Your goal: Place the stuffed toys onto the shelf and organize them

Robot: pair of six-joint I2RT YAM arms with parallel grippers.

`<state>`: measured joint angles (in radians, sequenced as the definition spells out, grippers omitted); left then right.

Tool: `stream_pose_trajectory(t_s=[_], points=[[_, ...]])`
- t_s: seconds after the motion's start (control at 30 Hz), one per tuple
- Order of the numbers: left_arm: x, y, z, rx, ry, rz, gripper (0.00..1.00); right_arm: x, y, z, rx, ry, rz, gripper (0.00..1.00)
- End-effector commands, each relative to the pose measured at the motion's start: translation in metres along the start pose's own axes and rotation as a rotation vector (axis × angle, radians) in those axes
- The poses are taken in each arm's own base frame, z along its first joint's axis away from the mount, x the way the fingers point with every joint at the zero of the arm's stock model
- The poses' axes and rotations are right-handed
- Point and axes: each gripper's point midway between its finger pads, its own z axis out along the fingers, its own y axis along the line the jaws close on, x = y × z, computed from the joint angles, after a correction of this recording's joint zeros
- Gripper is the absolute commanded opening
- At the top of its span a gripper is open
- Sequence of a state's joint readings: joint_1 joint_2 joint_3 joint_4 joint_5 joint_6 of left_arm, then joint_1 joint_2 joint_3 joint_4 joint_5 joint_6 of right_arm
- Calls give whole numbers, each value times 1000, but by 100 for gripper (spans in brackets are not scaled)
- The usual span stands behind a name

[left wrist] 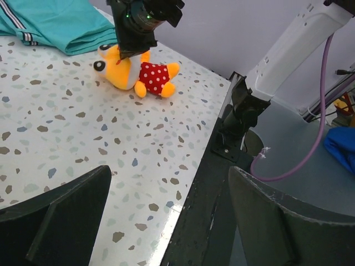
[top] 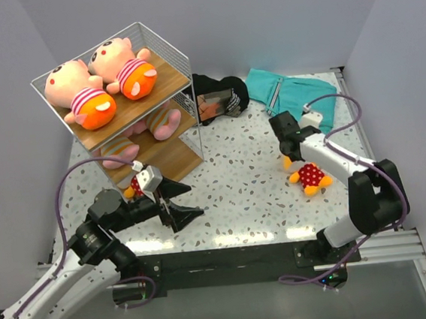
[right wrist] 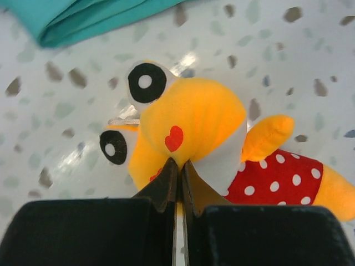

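An orange-yellow stuffed toy [top: 311, 175] in a red polka-dot outfit lies on the table at the right. My right gripper [top: 290, 156] is shut on the fabric of its head; in the right wrist view the fingertips [right wrist: 172, 172] pinch the toy [right wrist: 194, 119] just below a red heart mark. The shelf [top: 167, 87] stands at the back left. Two pink stuffed toys [top: 78, 93] [top: 125, 66] lie on its top board and two more [top: 165, 120] on the tier below. My left gripper [top: 178, 206] hovers open over the table's front left, holding nothing. Another orange toy [top: 134, 187] peeks out behind the left wrist.
A folded teal cloth [top: 293, 91] lies at the back right, beside a black bundle [top: 218, 98] next to the shelf. The table's near edge [left wrist: 191, 183] runs under my left gripper [left wrist: 166, 221]. A purple cable [top: 344, 105] loops over the right arm.
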<state>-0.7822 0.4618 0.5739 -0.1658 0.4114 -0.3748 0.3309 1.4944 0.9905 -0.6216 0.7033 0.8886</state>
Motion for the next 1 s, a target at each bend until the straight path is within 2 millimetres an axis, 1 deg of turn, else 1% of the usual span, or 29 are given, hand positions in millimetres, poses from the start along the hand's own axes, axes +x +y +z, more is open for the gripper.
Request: stream_pose_trajectory(t_s=[0.0, 0.03, 0.07, 0.1, 0.13, 0.17, 0.2, 0.27, 0.3, 0.33, 0.4, 0.47, 0.5, 0.53, 0.57, 0.6, 0.63, 0.7, 0.73, 0.77, 0.8, 0.83, 0.87, 0.9, 0.97], points=[[-12, -2, -4, -12, -52, 21, 92, -1, 57, -48, -265, 18, -24, 0], [-14, -1, -5, -15, -60, 24, 92, 8, 67, -59, -301, 23, -50, 0], [-15, -1, -5, -18, -63, 24, 92, 15, 71, -65, -316, 33, -66, 0], [-16, -2, -7, -20, -70, 25, 92, 32, 79, -75, -353, 53, -97, 0], [-16, -2, -7, -21, -72, 25, 92, 43, 85, -81, -381, 75, -112, 0], [-16, -1, -8, -26, -72, 23, 92, 58, 97, -90, -443, 119, -124, 0], [-18, -1, -9, -31, -81, 26, 92, 82, 105, -100, -474, 145, -171, 0], [-18, -1, -10, -34, -82, 26, 92, 104, 114, -112, -503, 171, -214, 0], [-19, -1, -10, -32, -86, 27, 92, 115, 122, -124, -531, 175, -222, 0], [-19, -1, -11, -32, -88, 30, 92, 118, 125, -130, -547, 169, -222, 0], [-19, -2, -11, -26, -86, 31, 93, 115, 135, -140, -573, 137, -194, 0], [-18, -3, -10, -18, -80, 30, 93, 117, 138, -141, -563, 145, -191, 0], [-16, -5, -9, -5, -71, 28, 93, 112, 142, -145, -568, 143, -178, 0], [-15, -5, -8, -2, -66, 27, 93, 111, 142, -146, -571, 142, -175, 2], [-13, -5, -6, -1, -55, 21, 93, 110, 141, -148, -575, 143, -169, 12], [-12, -6, -6, 6, -53, 21, 93, 108, 139, -150, -579, 143, -164, 19], [-12, -6, -5, 10, -49, 20, 93, 106, 137, -150, -577, 134, -169, 32], [-11, -6, -5, 14, -46, 20, 93, 92, 130, -153, -575, 92, -179, 44], [-11, -7, -5, 15, -45, 20, 93, 83, 124, -152, -556, 57, -179, 54], [-11, -6, -5, 15, -45, 20, 93, 75, 115, -152, -539, 38, -189, 57], [-10, -6, -5, 16, -42, 19, 93, 66, 108, -147, -520, 28, -180, 59], [-11, -6, -5, 16, -46, 20, 93, 62, 102, -143, -507, 26, -177, 61], [-10, -7, -5, 18, -44, 20, 93, 55, 92, -143, -507, 36, -158, 61], [-12, -7, -5, 16, -48, 21, 93, 52, 79, -129, -469, 48, -139, 61], [-11, -7, -5, 16, -48, 21, 93, 50, 64, -119, -448, 69, -112, 59]])
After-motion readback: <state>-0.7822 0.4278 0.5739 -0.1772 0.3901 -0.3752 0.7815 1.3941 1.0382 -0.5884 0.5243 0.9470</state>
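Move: My right hand, shut on the head of the yellow duck toy in the polka-dot shirt, is taking it to the bare tabletop about 22 cm to its left, 5 cm nearer my base and 8 cm below. The shelf's right corner stands some 33 cm left and 3 cm farther out, the teal cloth roughly 20 cm ahead and 3 cm right, the black cap 25 cm ahead and 28 cm left. From my left hand that bare spot is about 15 cm ahead, 16 cm right and 24 cm below. Keeping my right fingers pinched on the duck's head, I sweep it low across the table about 22 cm left towards the shelf, easing back some 5 cm as the wrist swings about 30 degrees counter-clockwise. There I open wide to let go, then lift off about 5 cm, backing a few centimetres to the right. ##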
